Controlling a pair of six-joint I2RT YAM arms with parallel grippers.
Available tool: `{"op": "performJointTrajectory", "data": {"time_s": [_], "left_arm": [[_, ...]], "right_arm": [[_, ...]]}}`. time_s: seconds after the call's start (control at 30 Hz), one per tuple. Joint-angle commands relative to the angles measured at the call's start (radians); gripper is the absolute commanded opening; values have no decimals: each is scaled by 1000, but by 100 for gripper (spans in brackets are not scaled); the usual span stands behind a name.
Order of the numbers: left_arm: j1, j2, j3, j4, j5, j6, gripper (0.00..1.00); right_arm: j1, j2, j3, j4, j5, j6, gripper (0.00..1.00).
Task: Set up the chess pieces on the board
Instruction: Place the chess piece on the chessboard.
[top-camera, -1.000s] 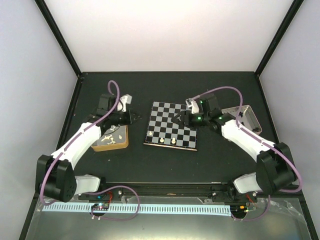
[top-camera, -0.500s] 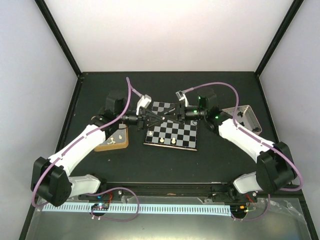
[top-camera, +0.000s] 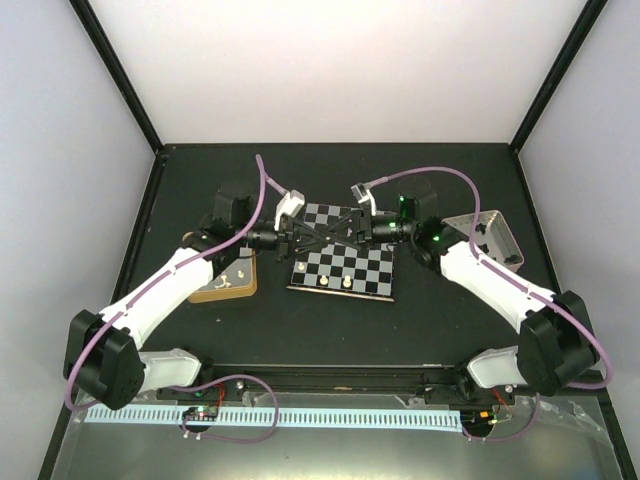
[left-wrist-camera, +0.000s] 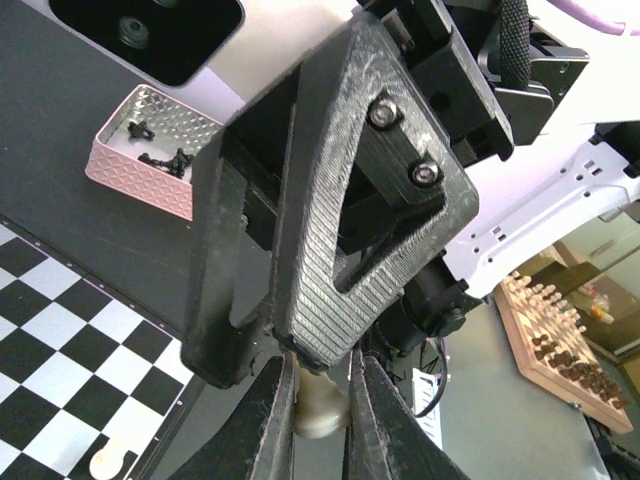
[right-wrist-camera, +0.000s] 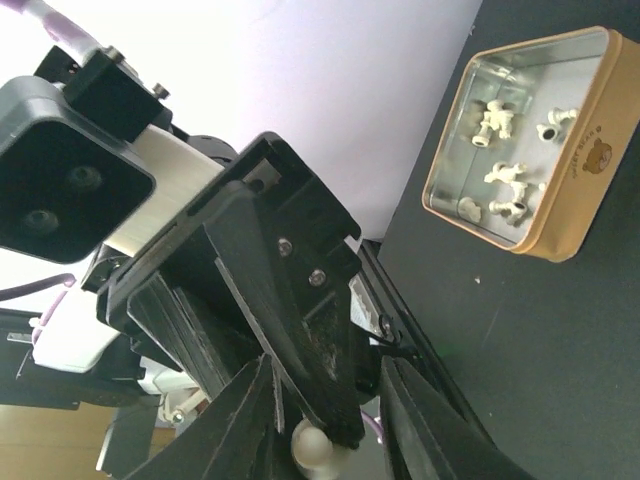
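Note:
Above the far left part of the board (top-camera: 352, 262) my two grippers meet tip to tip. The left gripper (top-camera: 322, 236) (left-wrist-camera: 322, 428) is shut on a cream-white chess piece (left-wrist-camera: 322, 408), its round base showing between the fingertips. The right gripper (top-camera: 340, 231) (right-wrist-camera: 325, 425) straddles the left fingertips and that same piece (right-wrist-camera: 312, 452). Its jaws stand apart, with a gap on one side. Three cream pieces stand along the board's near edge (top-camera: 323, 281), and one shows on a square in the left wrist view (left-wrist-camera: 108, 462).
A gold-sided tin (top-camera: 225, 280) (right-wrist-camera: 585, 160) with several cream pieces lies left of the board. A pinkish-silver tin (top-camera: 487, 236) (left-wrist-camera: 130, 185) with black pieces lies to its right. The right arm's textured finger (left-wrist-camera: 340, 220) fills the left wrist view.
The left arm swung from over the gold tin to above the board. The right gripper turned toward it, and its jaws have narrowed around the left fingertips.

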Motion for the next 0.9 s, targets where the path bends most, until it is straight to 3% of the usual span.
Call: {"op": "performJointTrajectory", "data": {"time_s": [0.0,0.13,0.4,0.53,0.73,0.87], "left_arm": [[-2,10,29,23,-36,21,2],[-2,15,28,27,-32,17,2],[-2,20,31,19,-44,15,2],[-2,11,24,4,-79,-6,8],[1,-27,-13,-3,-255,-92,63],[7,-90,-62,6,-403,-162,77]], "right_arm": [[8,-36,-23,9,-25,19,30],[8,-42,-28,-5,-25,14,27],[9,-32,-26,12,-45,39,4],[10,-43,-25,-13,-8,24,1],[10,-33,69,-299,204,-198,1],[22,-11,118,-472,477,-360,1]]}}
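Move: The chess piece is pinched in the left hand, practically at its finger point, and sits about 1 cm left of the right hand's point, between the right fingers. From the right hand, the chessboard's middle is roughly 8 cm ahead, 3 cm right and 25 cm down; the right-hand placed piece is some 2 cm back and 4 cm right, and the middle placed piece about 2 cm back and 1 cm left, both also 25 cm down. Right fingers shut on the chess piece; left fingers then open as both hands part, easing forward-down about 3 cm. ##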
